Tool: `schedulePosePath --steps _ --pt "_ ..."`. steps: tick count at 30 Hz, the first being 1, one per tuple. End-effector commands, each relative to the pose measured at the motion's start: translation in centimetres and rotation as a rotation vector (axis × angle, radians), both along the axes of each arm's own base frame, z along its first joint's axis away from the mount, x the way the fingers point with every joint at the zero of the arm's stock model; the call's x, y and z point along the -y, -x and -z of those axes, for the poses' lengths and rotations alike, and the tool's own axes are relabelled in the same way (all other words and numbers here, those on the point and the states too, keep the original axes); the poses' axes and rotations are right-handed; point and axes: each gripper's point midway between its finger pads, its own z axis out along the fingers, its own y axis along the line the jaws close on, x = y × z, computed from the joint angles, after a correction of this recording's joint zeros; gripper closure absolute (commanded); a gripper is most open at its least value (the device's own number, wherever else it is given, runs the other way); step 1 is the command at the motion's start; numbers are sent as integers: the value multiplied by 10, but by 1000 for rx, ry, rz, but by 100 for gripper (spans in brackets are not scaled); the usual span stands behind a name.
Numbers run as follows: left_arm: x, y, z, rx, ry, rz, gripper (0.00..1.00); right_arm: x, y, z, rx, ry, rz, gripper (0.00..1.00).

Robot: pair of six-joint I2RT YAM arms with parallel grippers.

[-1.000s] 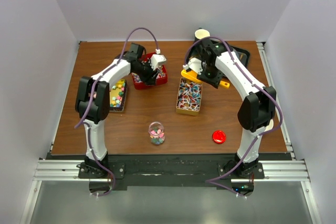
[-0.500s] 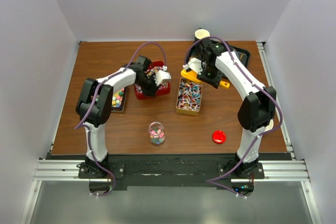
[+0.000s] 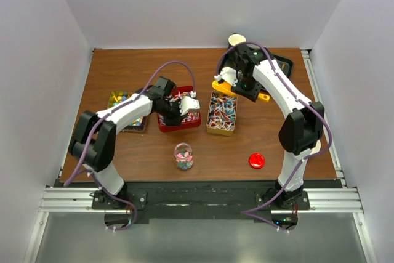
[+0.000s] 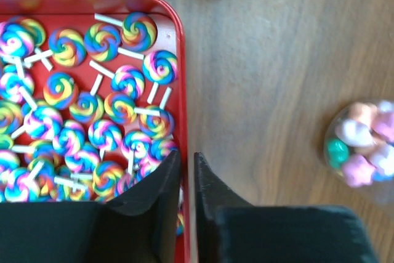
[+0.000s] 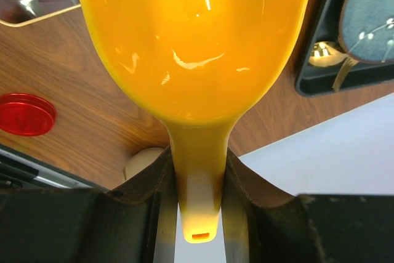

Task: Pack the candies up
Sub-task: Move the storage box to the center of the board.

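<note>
Rainbow swirl lollipop candies (image 4: 104,109) fill a red tray (image 4: 183,90) left of centre (image 3: 196,122). My left gripper (image 4: 188,155) is shut on that tray's rim, one finger inside and one outside; from above it sits over the tray (image 3: 177,120). A gold tin (image 3: 221,114) of red and blue lollipops lies to the right. Star-like candies lie in a dark tin (image 3: 123,104) at the left, partly hidden by the arm. A small clear jar (image 3: 183,156) (image 4: 363,146) holds pastel pieces. My right gripper (image 5: 196,170) (image 3: 246,87) is shut on the handle of a yellow scoop (image 5: 197,41), held above the gold tin's far end.
A red round lid (image 3: 257,161) (image 5: 24,114) lies near the front right. A black tray (image 3: 283,63) (image 5: 345,47) and a cream cup (image 3: 237,40) stand at the back right. Grey walls close in the table on three sides.
The left gripper has closed on the red tray's rim and drawn the tray towards the near edge, the arm swinging with it. The right arm and scoop have stayed put.
</note>
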Motion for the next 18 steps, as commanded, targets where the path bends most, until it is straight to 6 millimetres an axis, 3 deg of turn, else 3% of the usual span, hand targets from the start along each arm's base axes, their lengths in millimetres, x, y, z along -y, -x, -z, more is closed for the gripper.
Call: schedulePosePath --steps 1,5,7,9,11,12,13,15,18 --pt "-9 12 -23 85 23 17 70 1 -13 -18 59 12 -42 100" --pt "-16 -19 -63 190 116 -197 52 -1 -25 -24 117 24 -99 100" --pt "-18 -38 -95 138 275 -361 46 -6 -29 -31 170 33 -156 100" --pt "-18 -46 -121 -34 491 -478 43 -12 -36 -31 216 54 -180 100" --pt "-20 -46 -131 -203 653 -551 40 -23 -38 -32 236 55 -208 100" --pt "-20 -51 -160 -303 833 -551 40 -29 -36 -32 234 39 -221 100" --pt "-22 -43 -146 -399 873 -596 39 -39 -35 -33 241 26 -241 100" --pt "-28 -45 -162 -465 990 -615 37 -52 -34 -37 281 2 -273 100" --pt "-29 -41 -154 -543 1020 -646 34 -84 -25 -44 336 -25 -369 100"
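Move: The left fingers straddle the near wall of the red storage box, whose middle lies about 7 cm ahead, 1 cm left and 2 cm below. From there the candy jar is some 10 cm back and 2 cm right, the tan lollipop box roughly 14 cm right and 5 cm ahead. The right hand, holding the yellow scoop, has the red box about 28 cm left, 3 cm back and 13 cm below, the tan box 12 cm left and 3 cm back. The left fingers open wide and let go of the red box's near wall, easing back a centimetre before the hand lifts some 11 cm and swings forward and left over the box, fingers swinging up from pointing down to nearly level. The right hand keeps its grip on the scoop and carries it about 5 cm left and a little forward, towards the red box, turning some 15 degrees counter-clockwise. ##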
